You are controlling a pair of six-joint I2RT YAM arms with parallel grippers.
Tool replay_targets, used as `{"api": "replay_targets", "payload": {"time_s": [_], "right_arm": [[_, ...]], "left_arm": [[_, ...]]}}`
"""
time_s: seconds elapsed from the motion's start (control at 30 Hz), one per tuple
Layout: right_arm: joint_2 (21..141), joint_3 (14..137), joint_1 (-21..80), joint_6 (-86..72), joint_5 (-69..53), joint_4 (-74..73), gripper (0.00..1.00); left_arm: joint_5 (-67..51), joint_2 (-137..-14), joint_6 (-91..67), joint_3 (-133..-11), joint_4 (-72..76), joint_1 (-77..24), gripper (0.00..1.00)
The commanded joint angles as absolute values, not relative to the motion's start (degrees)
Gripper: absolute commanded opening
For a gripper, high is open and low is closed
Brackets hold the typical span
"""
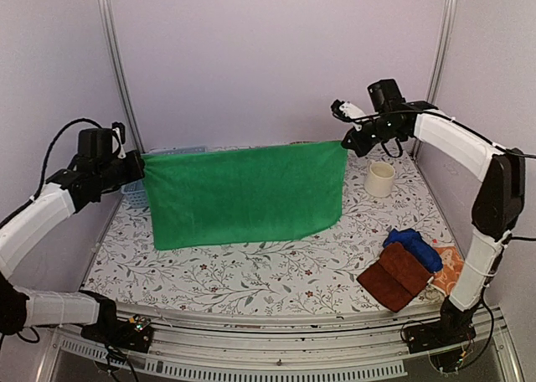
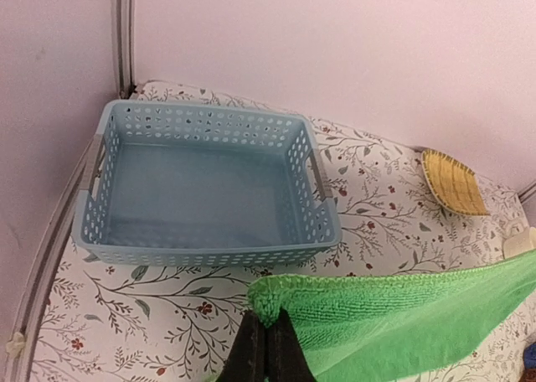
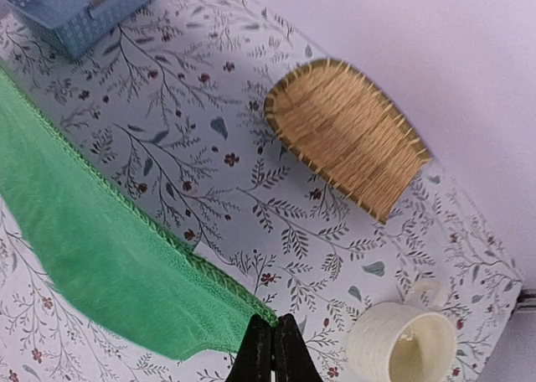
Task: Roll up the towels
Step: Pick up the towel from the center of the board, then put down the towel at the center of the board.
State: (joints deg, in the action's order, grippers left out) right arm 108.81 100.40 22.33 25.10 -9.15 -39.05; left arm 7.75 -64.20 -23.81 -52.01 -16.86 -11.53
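A long bright green towel hangs stretched between both arms above the table, its lower edge near the tabletop. My left gripper is shut on the towel's upper left corner. At the upper right corner, my right gripper pinches it shut. A reddish-brown towel, a blue towel and an orange towel lie piled at the table's near right.
A pale blue perforated basket stands at the back left, partly behind the green towel. A yellow straw tray lies at the back. A cream mug stands back right. Pale walls and metal posts enclose the table.
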Motion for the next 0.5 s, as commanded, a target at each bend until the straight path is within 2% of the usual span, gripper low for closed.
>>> {"api": "replay_targets", "payload": {"time_s": [0.0,0.47], "right_arm": [[97.0,96.0,22.2,24.8,-12.0,-38.1,0.02],[56.3,66.4,21.9,30.2,-23.1,-36.2,0.02]], "left_arm": [[6.2,-56.5,-22.9,-52.7,-21.3,-12.4,0.0],[-4.1,-27.3,-19.4,-49.1,-28.7,-14.5,0.0]]}}
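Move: Both hands already hold the green towel by its two far corners, raised; its middle hangs about 24 cm to the left hand's right, level fore and aft, and 12 cm below. From the right hand it is some 24 cm left, 9 back and 11 below. The blue basket stands about 24 cm ahead of the left hand, 3 left. The cream mug is roughly 8 cm ahead of the right hand, 13 right; the wicker tray 27 ahead, 5 left, all near 20 below. Back and up together, fast, both hands draw the pinched towel off the middle of the table towards the robot, fingers staying shut. The left goes about 12 cm each way, its fingertips tipping up some 20 degrees and swinging clockwise; the right first shoots up about 11 cm, then keeps pulling back, some 16 cm in all, easing slightly right. ##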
